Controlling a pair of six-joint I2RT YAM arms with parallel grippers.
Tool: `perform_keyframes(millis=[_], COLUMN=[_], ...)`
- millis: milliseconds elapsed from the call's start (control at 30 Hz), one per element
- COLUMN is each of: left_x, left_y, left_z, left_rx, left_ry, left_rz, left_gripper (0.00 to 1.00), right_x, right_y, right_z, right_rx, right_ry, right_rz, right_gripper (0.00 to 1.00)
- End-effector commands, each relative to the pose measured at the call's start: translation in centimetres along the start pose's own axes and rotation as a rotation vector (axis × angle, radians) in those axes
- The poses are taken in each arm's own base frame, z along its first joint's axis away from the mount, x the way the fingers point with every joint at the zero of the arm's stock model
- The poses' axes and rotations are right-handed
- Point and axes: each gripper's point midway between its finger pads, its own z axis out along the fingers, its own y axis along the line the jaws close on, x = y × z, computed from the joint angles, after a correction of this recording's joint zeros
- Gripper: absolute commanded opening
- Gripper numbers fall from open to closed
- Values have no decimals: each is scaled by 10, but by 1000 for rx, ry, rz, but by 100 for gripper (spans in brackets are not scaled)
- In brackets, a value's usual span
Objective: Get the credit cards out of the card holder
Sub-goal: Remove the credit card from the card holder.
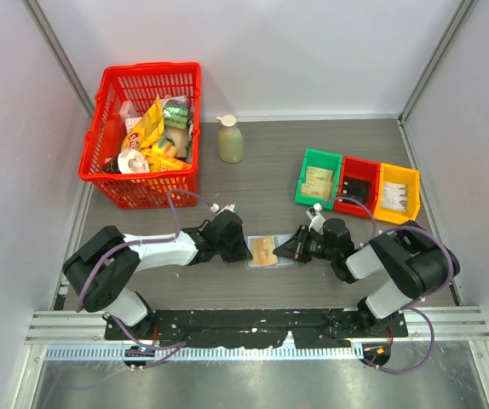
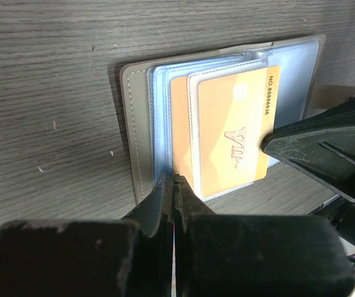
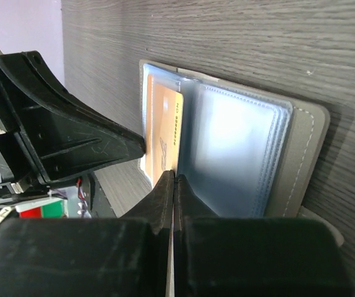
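Observation:
The card holder (image 1: 257, 261) lies open on the table between my two arms, grey-olive cover (image 2: 137, 124) down and clear blue sleeves (image 3: 239, 142) up. A yellow-orange credit card (image 2: 233, 130) marked VIP sticks partway out of a sleeve toward the right arm. A second orange card edge (image 2: 179, 124) shows behind it. My left gripper (image 2: 174, 179) is shut, its tips resting on the holder's near edge. My right gripper (image 3: 174, 175) is rolled on its side and shut on the free edge of the VIP card (image 3: 164, 130). One right finger (image 2: 276, 143) lies over that edge.
A red basket (image 1: 151, 68) of snack packets stands at the back left, with a soap bottle (image 1: 230, 141) beside it. Green (image 1: 319, 176), red (image 1: 359, 183) and yellow (image 1: 396, 192) bins sit in a row at the right, just behind the right arm.

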Motion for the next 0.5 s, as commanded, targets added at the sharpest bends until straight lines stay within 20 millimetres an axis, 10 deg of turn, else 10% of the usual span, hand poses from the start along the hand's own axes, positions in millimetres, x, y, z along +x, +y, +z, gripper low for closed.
perform_keyframes(millis=[0,167,467], left_x=[16,-4,-26], left_y=[29,-10,-45], left_z=[-2,-13,-7], left_rx=[-113,33,119], left_ry=[50,-24,-65], left_rz=[20,4,28], left_gripper=[0,22,20], right_x=[-4,-1,1], right_y=[-9,-8,-6], right_z=[-4,-4,-3], right_rx=[79,68,49], right_ry=[17,32,31], right_rz=[-85,-79,-67], right_gripper=[1,1,1])
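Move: The credit card lies about 5 cm to the left hand's right and 2 cm ahead, level with the fingertips; the open card holder's middle is roughly 5 cm right and 2 cm ahead. From the right hand, which is at the card's right-hand edge, the card's middle is about 2 cm left and 1 cm ahead, the empty clear pocket some 3 cm right and 1 cm ahead, and the green box roughly 20 cm ahead and 11 cm right. The left hand rises about 2 cm off the holder, fingers parting; the right still pinches the card. ##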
